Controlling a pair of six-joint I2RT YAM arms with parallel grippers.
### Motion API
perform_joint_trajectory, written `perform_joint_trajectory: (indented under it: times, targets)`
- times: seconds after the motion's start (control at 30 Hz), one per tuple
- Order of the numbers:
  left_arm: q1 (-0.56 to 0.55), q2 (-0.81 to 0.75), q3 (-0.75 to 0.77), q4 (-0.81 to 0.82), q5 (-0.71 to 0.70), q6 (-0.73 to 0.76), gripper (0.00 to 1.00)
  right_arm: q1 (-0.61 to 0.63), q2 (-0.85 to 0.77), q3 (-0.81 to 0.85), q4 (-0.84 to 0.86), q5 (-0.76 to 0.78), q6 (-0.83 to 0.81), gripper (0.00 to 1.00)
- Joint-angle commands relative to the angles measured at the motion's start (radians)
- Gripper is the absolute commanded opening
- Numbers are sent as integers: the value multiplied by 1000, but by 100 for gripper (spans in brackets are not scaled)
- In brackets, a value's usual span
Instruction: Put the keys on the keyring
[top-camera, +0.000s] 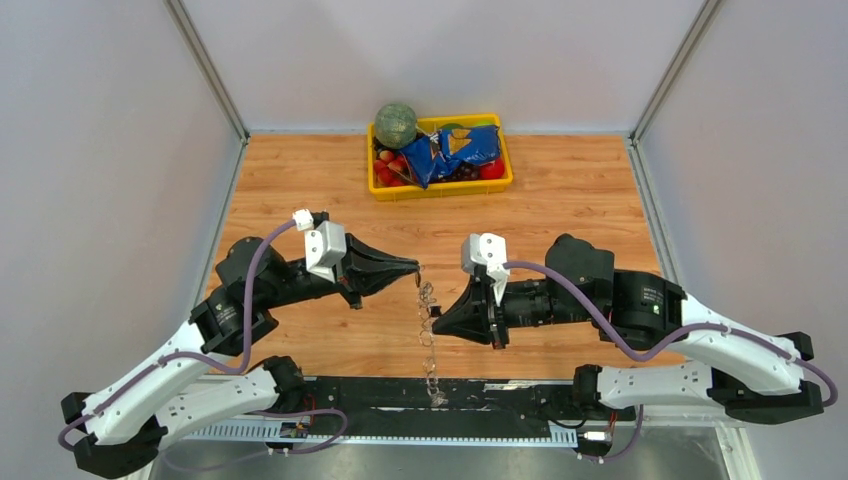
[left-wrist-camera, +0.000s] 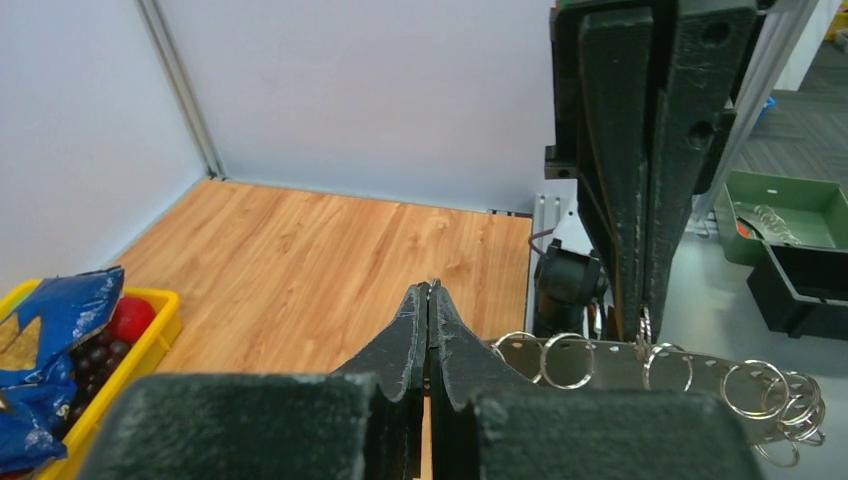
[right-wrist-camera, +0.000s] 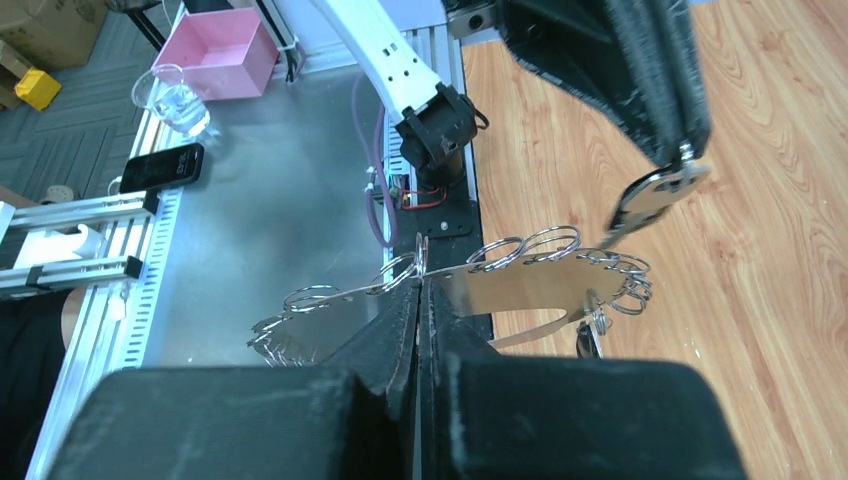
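Note:
The keyring (top-camera: 428, 330) is a flat silver strip fringed with several small rings, hanging in the air between my two grippers above the table's near edge. My left gripper (top-camera: 414, 266) is shut on a small metal key, shown in the right wrist view as black fingers (right-wrist-camera: 670, 90) clamping the key. My right gripper (right-wrist-camera: 421, 272) is shut on a ring at the strip's top edge, mid-length. From the left wrist, my left gripper (left-wrist-camera: 430, 290) is shut, and the keyring (left-wrist-camera: 620, 365) runs off to the right. A small black piece (right-wrist-camera: 586, 342) hangs under the strip; I cannot tell whether it is one of the keys.
A yellow tray (top-camera: 440, 190) at the back holds a green ball (top-camera: 396, 125), a blue bag (top-camera: 455, 150) and red fruit. The black base rail (top-camera: 330, 392) runs along the near edge. Off the table are a pink box (right-wrist-camera: 230, 55), a glass (right-wrist-camera: 175, 95) and a phone (right-wrist-camera: 160, 165).

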Motion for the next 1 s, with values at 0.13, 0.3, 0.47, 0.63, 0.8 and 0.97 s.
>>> perform_joint_trajectory:
  times: [0.13, 0.3, 0.47, 0.63, 0.8, 0.97]
  targets:
    - [-4, -45, 34, -62, 83, 25, 0, -5, 44, 94, 107, 37, 35, 0]
    - [-4, -77, 54, -113, 88, 42, 0, -13, 67, 117, 107, 48, 32, 0]
    - [-4, -104, 70, -143, 104, 48, 0, -19, 89, 132, 108, 56, 32, 0]
    - [-4, -120, 69, -137, 140, 41, 0, -31, 106, 138, 120, 41, 31, 0]
    - [-3, -119, 70, -141, 170, 39, 0, -33, 116, 147, 135, 20, 37, 0]
    - [-3, -120, 72, -156, 185, 53, 0, -33, 126, 159, 140, -13, 35, 0]
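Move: The held ring of the keyring, between the right fingertips, lies about 9 cm back from the left hand, 2 cm to its right and 2 cm lower. From the right hand, the key in the left fingers is about 8 cm ahead, 2 cm to the left and 1 cm up. The keyring's metal plate hangs below the right fingertips, its middle roughly 2 cm back and 3 cm down; its black fob is some 3 cm ahead of that hand and 5 cm below. Bring the left gripper, still pinching the key, about 5 cm back and 3 cm to the left, towards the held ring, turning it slightly clockwise. Meanwhile carry the keyring with the right gripper some 3 cm left, 2 cm forward and a little up to meet the key. Keep both grippers shut. ##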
